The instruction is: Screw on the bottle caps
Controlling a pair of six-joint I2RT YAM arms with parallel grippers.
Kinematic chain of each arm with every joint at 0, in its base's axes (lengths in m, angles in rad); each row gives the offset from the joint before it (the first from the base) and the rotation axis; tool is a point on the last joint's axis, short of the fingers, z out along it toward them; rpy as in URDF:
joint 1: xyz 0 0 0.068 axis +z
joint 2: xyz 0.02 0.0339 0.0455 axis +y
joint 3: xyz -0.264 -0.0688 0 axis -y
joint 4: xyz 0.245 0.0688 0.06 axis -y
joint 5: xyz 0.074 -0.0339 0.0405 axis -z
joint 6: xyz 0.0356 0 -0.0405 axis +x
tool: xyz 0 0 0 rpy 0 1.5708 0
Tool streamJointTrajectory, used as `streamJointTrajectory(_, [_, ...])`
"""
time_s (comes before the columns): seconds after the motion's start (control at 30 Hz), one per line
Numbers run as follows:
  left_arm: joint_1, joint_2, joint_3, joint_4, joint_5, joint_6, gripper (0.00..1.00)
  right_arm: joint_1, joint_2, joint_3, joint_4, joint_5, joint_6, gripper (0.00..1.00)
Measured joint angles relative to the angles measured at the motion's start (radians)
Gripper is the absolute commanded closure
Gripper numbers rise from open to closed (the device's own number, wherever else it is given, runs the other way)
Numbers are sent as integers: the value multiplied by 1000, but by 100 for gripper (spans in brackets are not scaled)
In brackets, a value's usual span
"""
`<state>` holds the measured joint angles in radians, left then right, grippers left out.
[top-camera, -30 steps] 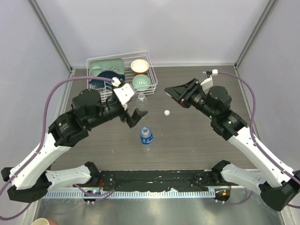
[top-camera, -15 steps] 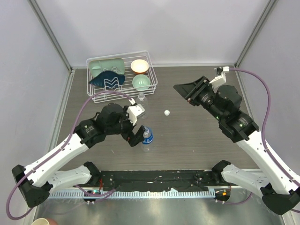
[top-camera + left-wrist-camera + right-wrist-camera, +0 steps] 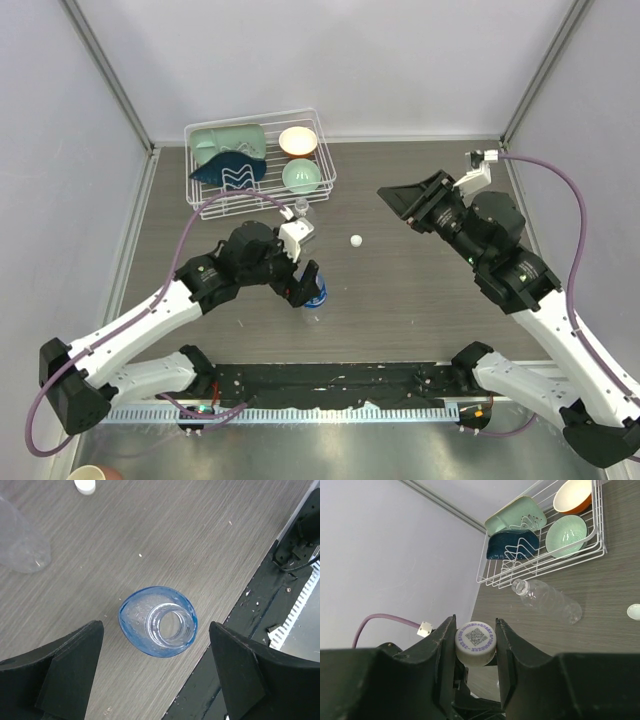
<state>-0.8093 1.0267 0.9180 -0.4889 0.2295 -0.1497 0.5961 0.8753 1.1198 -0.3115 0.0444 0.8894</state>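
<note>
A clear bottle with a blue label (image 3: 158, 621) stands upright with its neck uncapped. My left gripper (image 3: 157, 667) hangs over it, open, one finger on each side and neither touching it. From above, that gripper (image 3: 306, 284) covers part of the blue-label bottle (image 3: 315, 296). My right gripper (image 3: 476, 645) is shut on a white bottle cap (image 3: 476, 641) and held above the table at the right (image 3: 408, 203). A second white cap (image 3: 355, 240) lies loose on the table. The plain bottle (image 3: 301, 214) sits uncapped by the rack.
A white wire rack (image 3: 322, 175) at the back left holds pale green and cream bowls and a dark blue dish. A black strip (image 3: 260, 605) runs along the table's near edge, close to the blue-label bottle.
My left arm has swung from beside the plain bottle toward the near edge, and its jaws now straddle the blue-label bottle. My right gripper has drifted slightly right, cap still held.
</note>
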Motion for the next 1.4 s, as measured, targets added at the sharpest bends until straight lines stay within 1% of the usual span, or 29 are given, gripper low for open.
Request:
streamJointTrajectory(0.13, [0,25,-23,12,0,-17,15,0,-27,-3,-13,13,-14,96])
streamJointTrajectory(0.3, [0,51,-23,39,-1,-28,14,0,-53,-8,-16,22,-26,95])
streamJointTrajectory(0.4, [5,69,-21,53,-1,-31,18,0,-66,-21,-18,22,-28,96])
streamJointTrajectory(0.43, [5,74,-21,56,-1,-31,23,0,-69,-26,-19,22,-29,96])
streamJointTrajectory(0.5, [6,84,-21,64,-1,-35,32,0,-73,-36,-19,22,-31,96])
streamJointTrajectory(0.53, [6,86,-21,68,-1,-39,42,0,-73,-39,-20,22,-31,96])
streamJointTrajectory(0.63, [6,91,-21,80,7,-51,57,0,-74,-48,-23,22,-32,96])
streamJointTrajectory(0.77, [6,102,-11,79,27,-44,62,0,-79,-52,-28,22,-35,96])
streamJointTrajectory(0.8, [6,111,1,65,32,-32,62,0,-79,-52,-28,22,-37,96])
streamJointTrajectory(0.87, [3,139,47,16,34,3,67,0,-79,-52,-29,21,-39,96])
streamJointTrajectory(0.97, [-26,209,185,-125,-7,99,83,0,-79,-50,-37,22,-42,96])
streamJointTrajectory(1.0, [-46,248,252,-190,-31,134,91,0,-78,-46,-43,22,-43,96])
streamJointTrajectory(1.1, [-102,409,487,-364,-95,219,92,0,-77,-28,-64,31,-48,94])
streamJointTrajectory(1.13, [-116,462,547,-401,-109,235,91,0,-77,-21,-67,36,-50,94])
streamJointTrajectory(1.17, [-126,501,576,-417,-122,244,91,0,-77,-16,-71,41,-53,94])
streamJointTrajectory(1.37, [-203,713,581,-510,-200,283,91,0,-80,27,-114,95,-84,93])
streamJointTrajectory(1.4, [-223,761,582,-523,-204,288,90,0,-81,37,-128,108,-92,93])
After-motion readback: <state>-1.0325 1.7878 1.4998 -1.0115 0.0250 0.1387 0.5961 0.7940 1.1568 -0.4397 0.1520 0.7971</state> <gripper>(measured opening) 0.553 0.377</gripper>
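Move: The blue-labelled bottle stands upright just beyond my open left fingers, its middle about 1 cm ahead, 2 cm to the right and some 5 cm lower. The clear bottle stands around 19 cm ahead, level sideways and 5 cm below the hand. The loose white cap lies roughly 21 cm ahead, 12 cm right and 14 cm down. From my right hand, already holding a cap, the labelled bottle is about 15 cm left, 7 cm back and 24 cm below. I ease my left hand about 2 cm down and slightly right and forward, closing its fingers from nearly wide open onto the bottle's label. With that grip I lift nearly 3 cm while carrying it right, then sink some 8 cm, rolling the wrist roughly 40 degrees so the fingers point down and the neck tips right. My right hand keeps its cap, drifting about 3 cm right. ##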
